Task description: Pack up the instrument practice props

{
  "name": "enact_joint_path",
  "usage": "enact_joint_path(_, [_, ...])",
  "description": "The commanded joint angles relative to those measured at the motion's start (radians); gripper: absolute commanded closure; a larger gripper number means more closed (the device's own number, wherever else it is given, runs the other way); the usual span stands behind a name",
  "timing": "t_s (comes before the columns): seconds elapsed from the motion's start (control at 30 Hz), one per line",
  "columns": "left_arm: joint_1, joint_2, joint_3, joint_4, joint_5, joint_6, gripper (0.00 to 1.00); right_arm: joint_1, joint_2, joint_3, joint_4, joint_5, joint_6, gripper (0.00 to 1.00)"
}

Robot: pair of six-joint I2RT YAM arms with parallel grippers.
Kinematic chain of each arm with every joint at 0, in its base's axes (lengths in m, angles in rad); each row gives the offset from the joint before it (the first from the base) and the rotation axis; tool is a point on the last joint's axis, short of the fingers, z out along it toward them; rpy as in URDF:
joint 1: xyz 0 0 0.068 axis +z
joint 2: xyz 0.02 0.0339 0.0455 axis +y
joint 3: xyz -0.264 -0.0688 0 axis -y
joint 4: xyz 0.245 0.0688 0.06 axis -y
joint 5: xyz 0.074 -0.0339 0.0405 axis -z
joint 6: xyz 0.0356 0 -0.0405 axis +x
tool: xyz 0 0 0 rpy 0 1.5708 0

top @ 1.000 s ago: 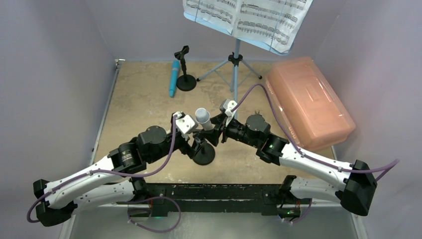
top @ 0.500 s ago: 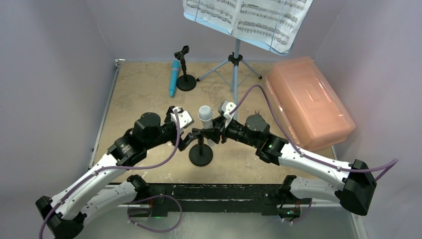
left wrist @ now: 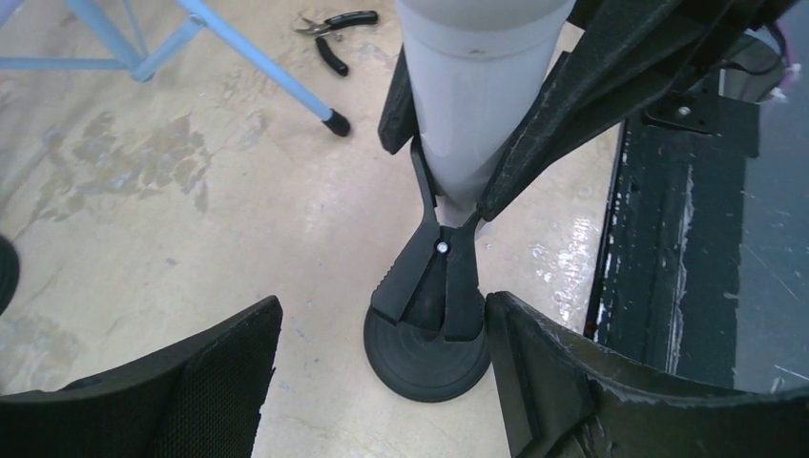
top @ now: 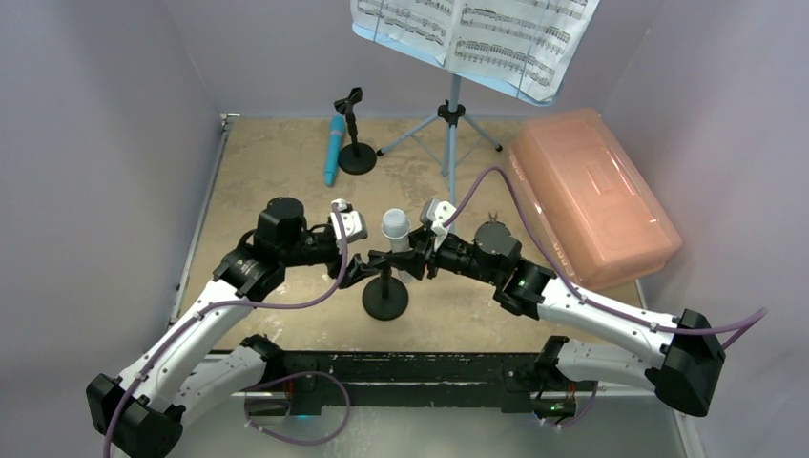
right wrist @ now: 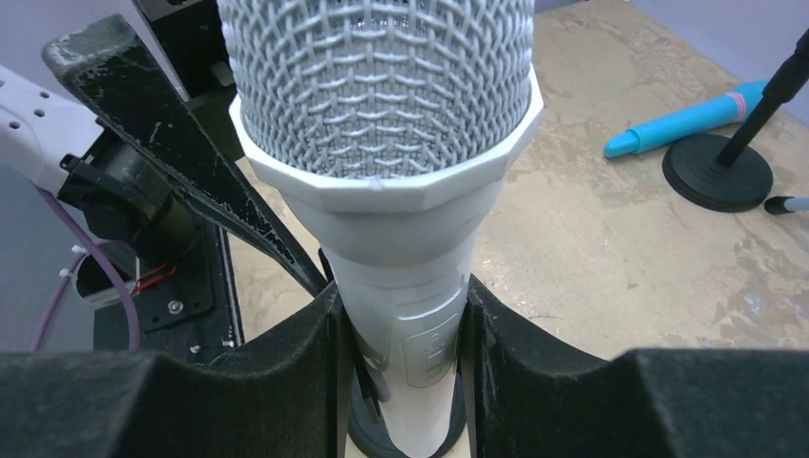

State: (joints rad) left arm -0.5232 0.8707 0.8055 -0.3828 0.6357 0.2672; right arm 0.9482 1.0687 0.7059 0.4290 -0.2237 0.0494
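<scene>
The white microphone (top: 395,227) stands upright in the clip of a black round-based mic holder (top: 385,298) near the table's front. My right gripper (top: 408,260) is shut on the microphone's body (right wrist: 382,143), just below the mesh head. Down beside the holder's stem, my left gripper (left wrist: 382,315) is open, with the holder's base (left wrist: 426,358) well below its fingers. The blue microphone (top: 334,150) lies beside the second mic holder (top: 356,153) at the back. The light-blue music rack (top: 451,119) carries sheet-music pages (top: 477,33).
A pink translucent box (top: 591,196) with its lid on lies at the right. Black-handled pliers (left wrist: 339,24) rest on the table near a tripod leg (left wrist: 262,67). The black base rail (left wrist: 668,239) runs along the near edge.
The white microphone went from tilted to upright in its holder. My right gripper closed on its body. My left arm drew back to the left and its elbow rose.
</scene>
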Motion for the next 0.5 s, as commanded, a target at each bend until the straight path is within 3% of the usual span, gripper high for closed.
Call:
enact_joint_path(0.0, [0.011,0.025,0.020,0.014,0.137,0.060,0.25,0.003,-0.027,-0.004,0.068,-0.059,-0.021,0.90])
enact_joint_path(0.27, [0.013,0.057,0.022,-0.003,0.216,0.090,0.41,0.003,-0.020,-0.002,0.071,-0.084,-0.024,0.90])
enact_joint_path(0.4, [0.012,0.049,0.019,-0.005,0.223,0.090,0.68,0.004,-0.015,0.001,0.070,-0.087,-0.025,0.90])
enact_joint_path(0.47, [0.012,0.040,0.014,-0.007,0.218,0.090,0.76,0.004,-0.016,0.000,0.068,-0.086,-0.025,0.90])
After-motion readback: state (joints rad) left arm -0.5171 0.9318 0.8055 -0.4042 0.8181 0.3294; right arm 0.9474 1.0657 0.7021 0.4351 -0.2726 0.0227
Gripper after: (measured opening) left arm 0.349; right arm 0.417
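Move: The clip on top of the stand is just off my left fingertips: about 2 cm back, 3 cm to the right and 1 cm lower. The white microphone, already in my right fingers, is about 6 cm right, 2 cm ahead and 5 cm above my left hand. The music stand's near foot lies roughly 12 cm ahead, 19 cm right and 17 cm down. From my right hand the clip is about 5 cm below, 2 cm back and 2 cm left. I close my left fingers from wide open to about a third open, pinching the clip's hinge block from both sides just under the microphone. On the way that hand eases back about 2 cm, a little right and down, turning some 10 degrees clockwise to centre on the clip. My right hand keeps its grip on the white microphone and stays nearly in place. ##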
